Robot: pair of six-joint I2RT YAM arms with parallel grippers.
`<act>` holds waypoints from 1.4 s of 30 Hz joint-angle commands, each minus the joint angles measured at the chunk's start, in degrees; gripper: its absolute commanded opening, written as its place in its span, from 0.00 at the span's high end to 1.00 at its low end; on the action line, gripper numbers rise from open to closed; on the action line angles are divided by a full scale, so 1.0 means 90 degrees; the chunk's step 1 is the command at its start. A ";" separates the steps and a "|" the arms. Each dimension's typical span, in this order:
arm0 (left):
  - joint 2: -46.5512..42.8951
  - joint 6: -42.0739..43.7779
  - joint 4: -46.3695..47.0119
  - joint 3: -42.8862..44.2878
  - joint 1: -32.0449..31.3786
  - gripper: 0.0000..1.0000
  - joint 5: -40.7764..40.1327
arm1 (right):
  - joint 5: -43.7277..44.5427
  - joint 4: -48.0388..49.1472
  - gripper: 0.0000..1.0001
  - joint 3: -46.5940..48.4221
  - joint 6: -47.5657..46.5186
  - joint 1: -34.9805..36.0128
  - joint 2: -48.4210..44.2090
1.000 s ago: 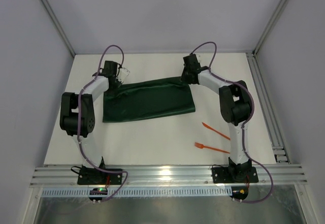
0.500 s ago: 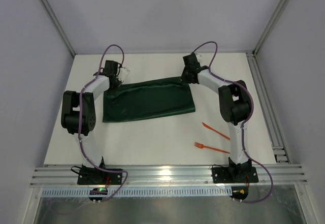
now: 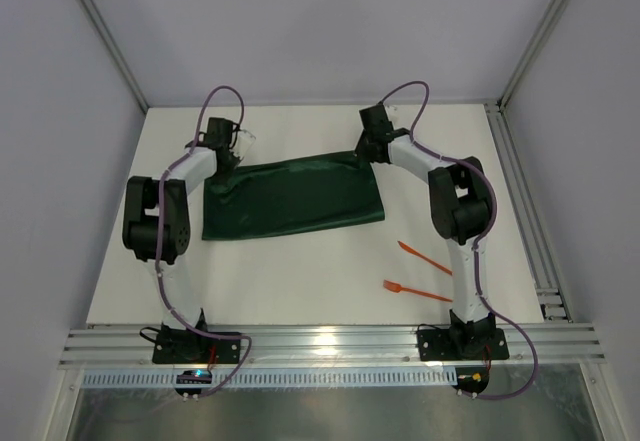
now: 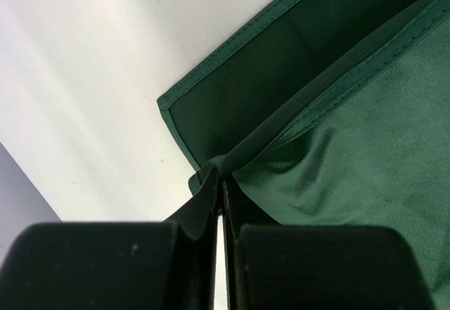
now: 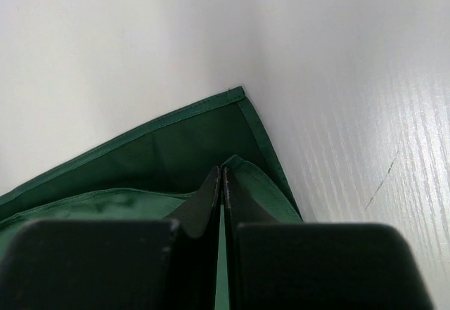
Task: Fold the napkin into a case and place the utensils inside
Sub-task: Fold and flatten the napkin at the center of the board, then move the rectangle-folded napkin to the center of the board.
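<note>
The dark green napkin (image 3: 295, 198) lies doubled over as a wide band across the middle of the table; no case is in view. My left gripper (image 3: 232, 156) is at its far left corner, shut on the top layer's hem (image 4: 220, 180), with the lower layer (image 4: 232, 85) showing beyond it. My right gripper (image 3: 365, 156) is at the far right corner, shut on the top layer's corner (image 5: 222, 171). The utensils lie apart from the cloth at the near right: an orange fork (image 3: 415, 290) and a second orange piece (image 3: 425, 259).
White table (image 3: 300, 271) with metal rails along the near edge (image 3: 330, 346) and right side (image 3: 525, 211). Grey walls stand close on the left, far and right sides. Both arm bases are bolted at the near edge.
Both arms have crept slightly toward the far side, corners still pinched. The napkin's outline is almost the same, and the utensils have not moved.
</note>
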 commanded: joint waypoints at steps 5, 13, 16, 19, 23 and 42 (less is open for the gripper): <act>0.0123 -0.0151 0.0305 0.0299 0.0092 0.98 -0.0179 | 0.0239 0.0220 0.96 0.0260 0.0245 -0.0020 0.0080; 0.0221 -0.0210 0.0403 0.0465 0.0102 0.61 -0.0247 | -0.0034 0.0084 0.65 0.0602 0.0216 -0.0088 0.0344; 0.0114 -0.0278 0.0296 0.0611 0.0190 0.57 -0.0199 | -0.0044 0.0181 0.59 0.0612 -0.0047 -0.0089 0.0159; -0.0091 -0.0482 -0.0055 0.0796 0.0413 0.55 0.0064 | -0.0025 0.0172 0.53 0.0670 -0.0457 -0.0089 -0.0115; -0.0530 -0.0804 -0.0670 0.0739 0.0747 0.53 0.0727 | -0.0054 -0.0140 0.49 0.0477 -0.1111 -0.0089 -0.0573; -0.1900 -0.1068 -0.1902 -0.1684 0.1479 0.38 0.2301 | -0.1665 -0.0142 0.34 -0.4153 -0.1376 -0.0098 -0.3260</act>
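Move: The left fingers are still shut on the napkin's upper flap, with its near left corner about 17 cm back and 3 cm left, and its far left corner some 4 cm ahead. From the right hand, also still at the flap edge, the near right corner is about 19 cm back and 5 cm right; the far right corner is some 4 cm straight ahead. Everything sits around 3 cm lower. Both hands open off the flap edge, arc up and back some 17 cm, then down to the near corners. ##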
